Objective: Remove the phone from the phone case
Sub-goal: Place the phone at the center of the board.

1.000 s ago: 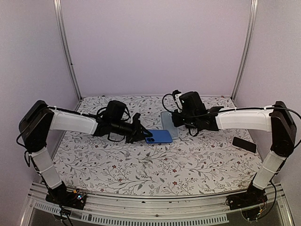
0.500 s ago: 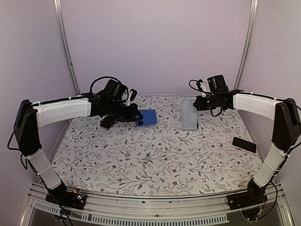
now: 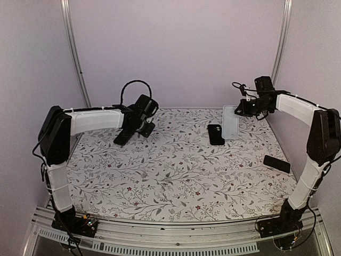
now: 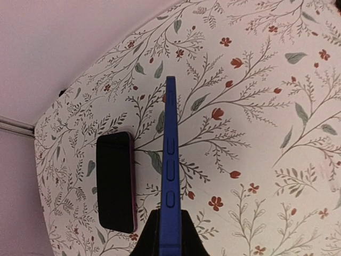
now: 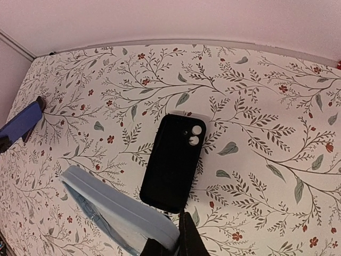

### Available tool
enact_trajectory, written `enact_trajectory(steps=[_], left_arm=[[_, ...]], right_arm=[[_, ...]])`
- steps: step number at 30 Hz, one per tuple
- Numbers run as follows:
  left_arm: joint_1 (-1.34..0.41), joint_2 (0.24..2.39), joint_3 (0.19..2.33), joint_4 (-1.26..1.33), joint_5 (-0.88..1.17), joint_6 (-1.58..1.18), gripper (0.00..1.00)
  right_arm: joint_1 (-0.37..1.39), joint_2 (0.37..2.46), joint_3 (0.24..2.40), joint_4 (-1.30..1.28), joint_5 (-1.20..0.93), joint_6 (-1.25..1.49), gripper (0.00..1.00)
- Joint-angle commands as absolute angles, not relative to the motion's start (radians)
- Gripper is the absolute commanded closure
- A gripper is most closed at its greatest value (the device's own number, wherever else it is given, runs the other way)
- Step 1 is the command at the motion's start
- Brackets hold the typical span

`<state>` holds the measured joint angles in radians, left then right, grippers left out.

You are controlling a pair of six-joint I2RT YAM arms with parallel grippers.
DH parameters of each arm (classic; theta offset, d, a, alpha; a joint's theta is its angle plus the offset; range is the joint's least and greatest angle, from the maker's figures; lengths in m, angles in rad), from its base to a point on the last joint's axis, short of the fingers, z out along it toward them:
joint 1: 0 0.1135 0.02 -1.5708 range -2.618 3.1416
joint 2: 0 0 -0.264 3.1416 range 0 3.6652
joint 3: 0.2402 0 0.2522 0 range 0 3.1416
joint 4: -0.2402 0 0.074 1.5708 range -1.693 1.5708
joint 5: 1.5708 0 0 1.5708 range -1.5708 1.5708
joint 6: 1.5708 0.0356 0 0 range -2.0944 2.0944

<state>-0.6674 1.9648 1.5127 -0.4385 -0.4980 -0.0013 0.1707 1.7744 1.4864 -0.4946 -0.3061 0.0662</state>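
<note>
My left gripper (image 4: 170,213) is shut on a blue phone case (image 4: 170,160), held edge-on with its side button covers facing the camera. From above, that gripper (image 3: 145,126) hovers at the back left and the case itself is hidden. The same blue case (image 5: 21,125) shows at the far left of the right wrist view. Over the back right, my right gripper (image 3: 238,109) is shut on a pale blue phone (image 3: 230,121) case, which hangs tilted above the table. In the right wrist view the pale case sits in that gripper (image 5: 169,234).
A phone in a black case (image 3: 216,134) lies camera-side up under the right gripper, also seen from the right wrist (image 5: 175,160). A dark phone (image 3: 123,137) lies beside the left gripper (image 4: 114,181). Another dark phone (image 3: 276,164) rests at the right edge. Frame posts stand at both back corners.
The arms have pulled apart from mid-table: the left carried the blue case up to the back left, the right carried the pale case to the back right. The black-cased phone is now uncovered.
</note>
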Motion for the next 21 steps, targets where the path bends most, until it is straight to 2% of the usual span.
enact_trajectory(steps=[1,8,21], left_arm=[[-0.675,1.993,1.519,-0.260,-0.683,0.231,1.00],[-0.706,2.080,1.459,-0.109,-0.807,0.473,1.00],[-0.710,2.114,1.345,0.116,-0.772,0.633,0.98]], right_arm=[[0.114,1.839,1.546,-0.587,-0.384,0.018,1.00],[0.064,1.925,1.606,-0.632,-0.411,-0.035,1.00],[0.016,2.156,1.842,-0.757,-0.426,-0.104,1.00]])
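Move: The left hand, gripping the blue phone, has bare cloth for it below and some 7 cm ahead; the black phone already lying there is about 11 cm left, 8 cm ahead and 10 cm down. The right hand, gripping the pale case, has its free spot 6 cm ahead, 2 cm right and 16 cm down; the black case lies 7 cm ahead, 7 cm left, equally low, and the spare phone 15 cm back, 17 cm right. The left hand eases forward about 2 cm, then sinks to some 5 cm below its start beside the black phone, still gripping the blue phone and rolling it roughly 30 degrees, left side rising. The right hand keeps its grip on the pale case and lowers it about 7 cm, drawing right 5 cm past the black case and later pushing 4–5 cm forward, fingers tipping some 10 degrees more downward. ##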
